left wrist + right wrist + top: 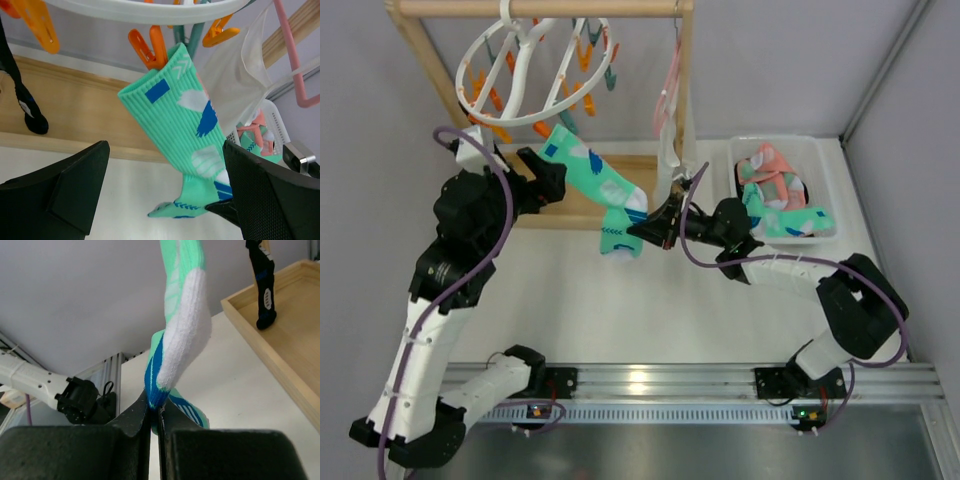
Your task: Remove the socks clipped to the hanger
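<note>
The white ring hanger (520, 60) hangs from the wooden rack, its rim (150, 12) running along the top of the left wrist view. An orange clip (147, 47) grips the cuff of a mint-teal sock (595, 180) (185, 115). My right gripper (645, 232) (154, 410) is shut on that sock's blue heel edge, and the sock (182, 315) rises from the jaws. My left gripper (542, 172) (164, 165) is open just left of the cuff, holding nothing. A black sock (27, 110) (263, 285) with blue and white marks hangs over the wooden base.
A clear bin (830, 185) at the right holds a salmon-pink sock (770, 165) and a mint one (790, 220). A pink plastic hanger with a sheer white cloth (668, 110) hangs from the rack's right post. The rack's wooden base (580, 205) lies under the hanger.
</note>
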Robot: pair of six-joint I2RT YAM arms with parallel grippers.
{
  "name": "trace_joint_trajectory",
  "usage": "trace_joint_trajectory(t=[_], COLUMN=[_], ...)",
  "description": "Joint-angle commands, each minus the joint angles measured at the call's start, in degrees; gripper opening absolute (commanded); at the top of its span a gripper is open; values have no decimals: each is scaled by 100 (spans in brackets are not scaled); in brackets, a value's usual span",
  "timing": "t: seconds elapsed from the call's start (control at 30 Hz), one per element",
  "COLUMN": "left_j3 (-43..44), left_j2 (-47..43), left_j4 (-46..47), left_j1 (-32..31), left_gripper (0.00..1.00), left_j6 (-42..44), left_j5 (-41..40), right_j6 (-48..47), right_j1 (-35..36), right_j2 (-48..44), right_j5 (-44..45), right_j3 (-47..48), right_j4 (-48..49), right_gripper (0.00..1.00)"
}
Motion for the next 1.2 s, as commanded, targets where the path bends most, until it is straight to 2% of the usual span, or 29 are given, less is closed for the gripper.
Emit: trace_joint_trajectory(t=[0.0, 0.17, 0.53, 0.67, 0.7, 0.83, 0.93, 1.17], left_j3=[405, 502, 652, 591, 547, 301, 134, -332], left_j2=[295, 586, 1254, 1350, 1385, 1430, 1421, 1377], left_j4=[744, 1096, 1711, 1992, 2080, 2440, 2836, 3452], left_j1=[20, 20, 134, 354, 459, 723, 960, 1417], left_gripper=[98, 98, 97, 94, 90, 84, 81, 76], left_j6=[-173, -182, -147, -199, -208, -348, -454, -814], left_j5=[174, -89, -46, 235, 445, 999, 1560, 2327], right_j6=[671, 1366, 1402, 1498, 1525, 1586, 1595, 1613], right_j1=[-249, -513, -593, -593, -593, -601, -593, -540], right_j2=[-286, -242, -383, -436, -453, -523, -559, -646], right_j5=[-631, -991, -1194, -1281, -1299, -1352, -1361, -1449], right_j3=[-136, -189, -40, 22, 31, 66, 92, 136], right_j4=[787, 1412, 1193, 1175, 1184, 1176, 1087, 1096], right_gripper=[0, 0, 0, 0, 0, 0, 0, 0])
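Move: The orange clip holding the green sock's cuff is about 13 cm straight ahead of the left hand and 4 cm higher. A teal clip sits some 4 cm to its right, and the white hanger's front rim passes about 4 cm above it. The black sock hangs roughly 18 cm ahead, 9 cm left and 8 cm below the left hand. From the right hand, already pinching the green sock, the orange clip is about 13 cm ahead, 14 cm left and 18 cm up. Forward some 10 cm and slightly up goes the open left gripper, tipping its fingers up about 10 degrees, until they straddle the orange clip under the hanger rim; over the last part they close by roughly a quarter. The right hand keeps its pinch on the green sock, drawing it about 3 cm right, then back and up. ##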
